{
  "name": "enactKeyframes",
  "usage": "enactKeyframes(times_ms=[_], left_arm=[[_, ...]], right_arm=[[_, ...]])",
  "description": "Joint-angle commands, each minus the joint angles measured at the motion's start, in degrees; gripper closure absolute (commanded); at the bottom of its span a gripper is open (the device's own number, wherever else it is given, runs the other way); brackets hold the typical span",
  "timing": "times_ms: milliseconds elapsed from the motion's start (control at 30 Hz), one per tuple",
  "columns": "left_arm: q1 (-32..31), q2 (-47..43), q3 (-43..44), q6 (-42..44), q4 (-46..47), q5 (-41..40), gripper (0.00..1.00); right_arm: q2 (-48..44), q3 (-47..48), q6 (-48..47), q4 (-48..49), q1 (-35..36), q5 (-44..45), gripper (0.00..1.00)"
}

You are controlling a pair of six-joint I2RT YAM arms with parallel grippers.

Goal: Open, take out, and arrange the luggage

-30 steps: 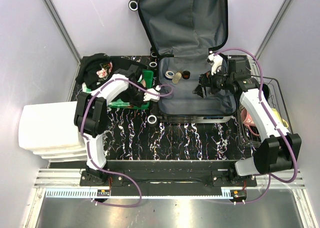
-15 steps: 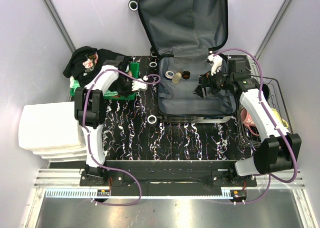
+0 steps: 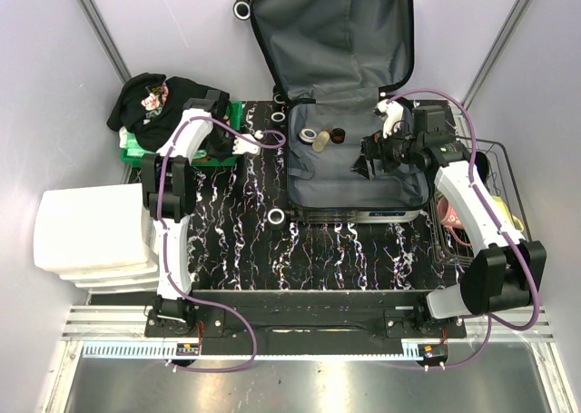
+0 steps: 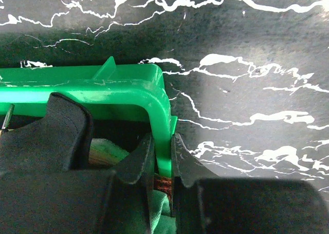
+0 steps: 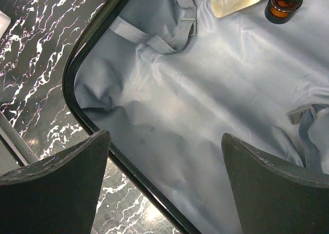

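The luggage (image 3: 354,172) lies open at the back middle, its lid leaning up against the wall and its grey lining (image 5: 205,90) bare. A pale bottle (image 5: 234,0) and a brown jar (image 5: 284,1) lie inside near the hinge. My right gripper (image 3: 368,159) hovers open over the lining near the shell's edge (image 5: 164,141), with nothing between its fingers. My left gripper (image 3: 221,150) is shut on the wall of the green bin (image 4: 159,115), one finger inside and one outside. A black garment (image 3: 150,109) is heaped in the bin (image 3: 234,115).
A white drawer unit (image 3: 86,231) stands at the left edge. At the right stands a wire basket (image 3: 495,159) holding a pink item. The luggage's white wheels (image 3: 277,217) stick out toward the bin. Grey walls close in the back corners.
My left gripper has dragged the green bin with the black garment to the left and back, away from the luggage. The right arm has not moved.
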Motion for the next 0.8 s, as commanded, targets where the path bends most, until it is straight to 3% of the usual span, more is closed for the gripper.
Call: enactKeyframes(times_ms=[0,267,300,400,433,533,600,667,767], left_arm=[[0.5,1.21,3.47,13.09,9.83,-2.05,1.0],[0.94,2.87,1.88,21.54,21.51,-2.92,0.98],[0.76,3.23,2.67,21.02,22.22,-3.27,0.84],[0.85,3.5,6.71,16.9,23.02,-1.79,0.56],[0.85,2.88,7.68,15.58,23.37,-1.35,0.42],[0.41,-2.03,4.37,10.92,26.87,-0.55,0.24],[0.06,-7.12,1.12,8.37,26.97,0.67,0.2],[-0.9,-12.73,-1.35,5.48,26.89,1.81,0.05],[-2.84,-20.55,-6.19,-0.14,26.89,2.43,0.01]], right_arm=[[0.05,0.24,0.51,1.63,-0.25,0.09,0.0],[0.57,0.68,0.6,0.4,-0.25,0.27,0.0],[0.57,0.77,0.51,0.22,-0.25,0.27,0.0],[0.49,0.95,0.07,-0.04,-0.25,0.27,0.0],[0.4,0.95,-0.01,-0.04,-0.25,0.35,0.0],[0.22,1.03,-0.45,0.04,-0.25,-0.08,0.0],[0.4,1.04,-0.72,0.31,-0.25,-0.35,0.0],[0.57,0.95,-0.8,0.57,-0.25,-0.96,0.0],[0.92,0.86,-1.07,1.19,-0.25,-2.1,0.0]])
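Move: The left hand is already pinching the near rim of the green tray, close to its near right corner; the tray's middle lies about 12 cm ahead, 13 cm to the left and 3 cm lower. Dark clothes heap over the tray, roughly 18 cm ahead and 18 cm left. The open suitcase's middle is some 41 cm to the right and 4 cm ahead. From the idle right hand the tray lies about 50 cm left, 22 cm ahead and 20 cm below. Still pinching the near rim, the left hand pushes the green tray forward, slowly at first and then faster. After about 5 cm the fingers begin to open and end wide, letting go while the hand carries on a few centimetres farther and then lifts about 5 cm off the rim. Its fingertips swing forward by some 20 degrees along the way, with a slight clockwise turn. ##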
